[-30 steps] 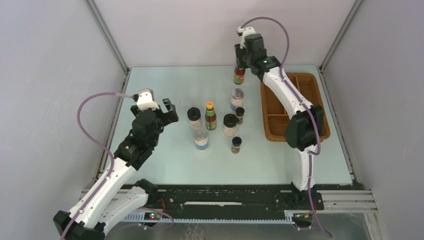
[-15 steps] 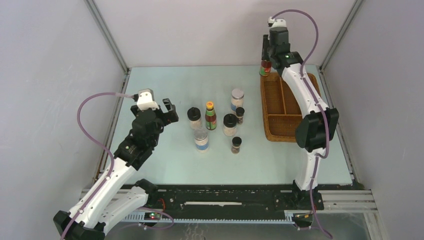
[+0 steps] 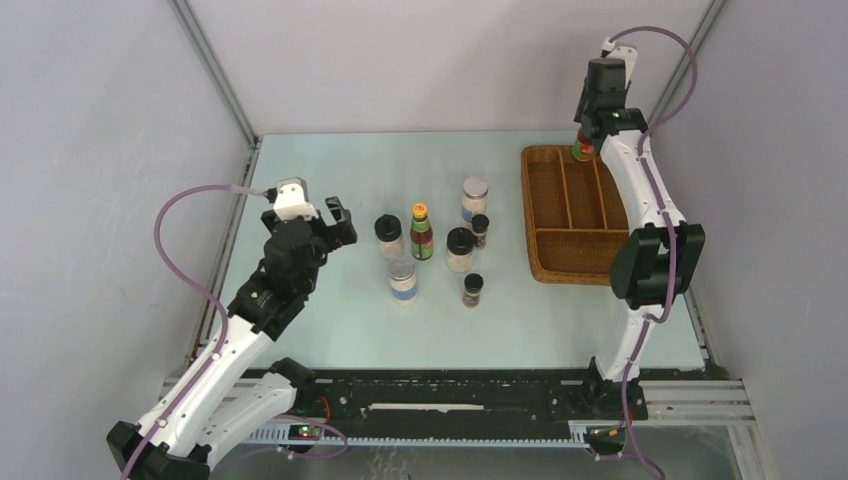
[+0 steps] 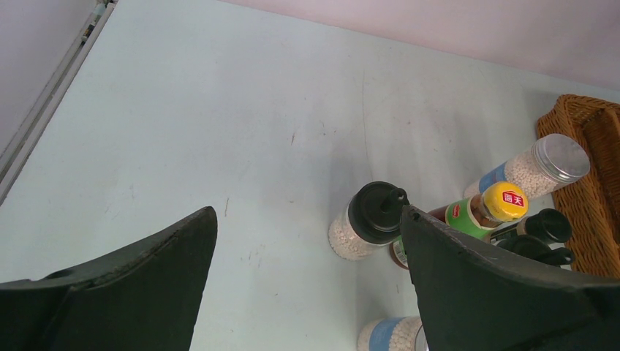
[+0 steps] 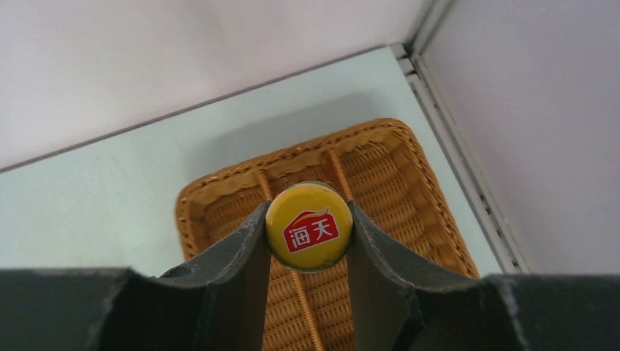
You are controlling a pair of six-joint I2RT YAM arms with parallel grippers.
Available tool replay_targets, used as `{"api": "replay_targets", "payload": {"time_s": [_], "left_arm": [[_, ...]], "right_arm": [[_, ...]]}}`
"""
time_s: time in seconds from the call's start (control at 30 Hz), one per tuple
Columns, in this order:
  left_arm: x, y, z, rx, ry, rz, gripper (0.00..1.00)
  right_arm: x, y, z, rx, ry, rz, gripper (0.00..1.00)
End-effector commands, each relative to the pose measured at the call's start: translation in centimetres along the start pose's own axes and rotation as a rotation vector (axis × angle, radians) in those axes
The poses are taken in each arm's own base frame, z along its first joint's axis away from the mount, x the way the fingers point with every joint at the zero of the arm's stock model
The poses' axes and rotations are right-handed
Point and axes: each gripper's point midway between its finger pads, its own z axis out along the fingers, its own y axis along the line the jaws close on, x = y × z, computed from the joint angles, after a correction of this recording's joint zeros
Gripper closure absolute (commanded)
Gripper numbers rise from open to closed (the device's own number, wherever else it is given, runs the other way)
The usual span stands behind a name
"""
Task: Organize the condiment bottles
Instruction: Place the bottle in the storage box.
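My right gripper is shut on the yellow-orange cap of a red sauce bottle, and it hangs over the far end of the wicker tray. The right wrist view shows both fingers pressed against that cap. The other condiment bottles stand mid-table: a second red sauce bottle, two black-lidded white jars, two silver-lidded jars and two tiny dark jars. My left gripper hovers open to their left, holding nothing, with its fingers spread wide.
The brown wicker tray has lengthwise dividers and lies along the table's right side. Grey walls and metal frame rails close in the table at the back and sides. The right arm's elbow hangs over the tray's near right corner.
The right arm has carried the red sauce bottle rightward from the back middle of the table to above the tray's far end. The left arm has stayed still.
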Motion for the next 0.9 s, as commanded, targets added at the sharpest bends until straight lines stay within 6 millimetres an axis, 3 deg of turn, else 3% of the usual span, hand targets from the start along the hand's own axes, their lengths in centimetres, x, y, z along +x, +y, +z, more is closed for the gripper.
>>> {"api": "replay_targets", "payload": {"time_s": [0.0,0.17,0.27,0.33,0.53,0.87], "left_arm": [[-0.2,-0.1,-0.1,0.009,-0.019,0.000,0.00],[-0.1,-0.1,0.0,0.008,-0.014,0.003,0.00],[0.1,-0.1,0.1,0.007,-0.011,0.004,0.00],[0.1,-0.1,0.1,0.006,-0.009,0.005,0.00],[0.3,-0.2,0.2,0.006,-0.004,0.007,0.00],[0.6,-0.3,0.5,0.002,0.009,0.014,0.00]], "right_arm": [[-7.4,-3.5,-3.2,0.070,-0.218,0.157,1.00],[-7.1,-5.7,-2.5,0.116,-0.218,0.183,1.00],[-6.9,-6.0,-2.3,0.127,-0.214,0.186,1.00],[-6.8,-7.9,-1.9,0.164,-0.211,0.199,1.00],[-6.4,-9.8,-1.0,0.195,-0.204,0.215,1.00],[-5.4,-10.8,1.1,0.192,-0.182,0.211,1.00]]}}
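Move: The right rear compartment of the storage box, where my right hand is taking its bottle, lies about 14 cm to its right, 2 cm back and some 26 cm below. The box's middle is roughly 5 cm right and 9 cm back. The silver-lidded jar stands about 27 cm left and 8 cm back, the small black-capped bottle some 25 cm left and 17 cm back. From my left hand that compartment is about 24 cm ahead and 78 cm right. With the yellow-capped bottle still pinched near its cap, I carry it in my right hand about 10 cm to the right, high over the box from the middle compartment towards the right rear one. I dip some 2 cm early on, then run level, the wrist turning about 15 degrees clockwise and the grip unchanged. ##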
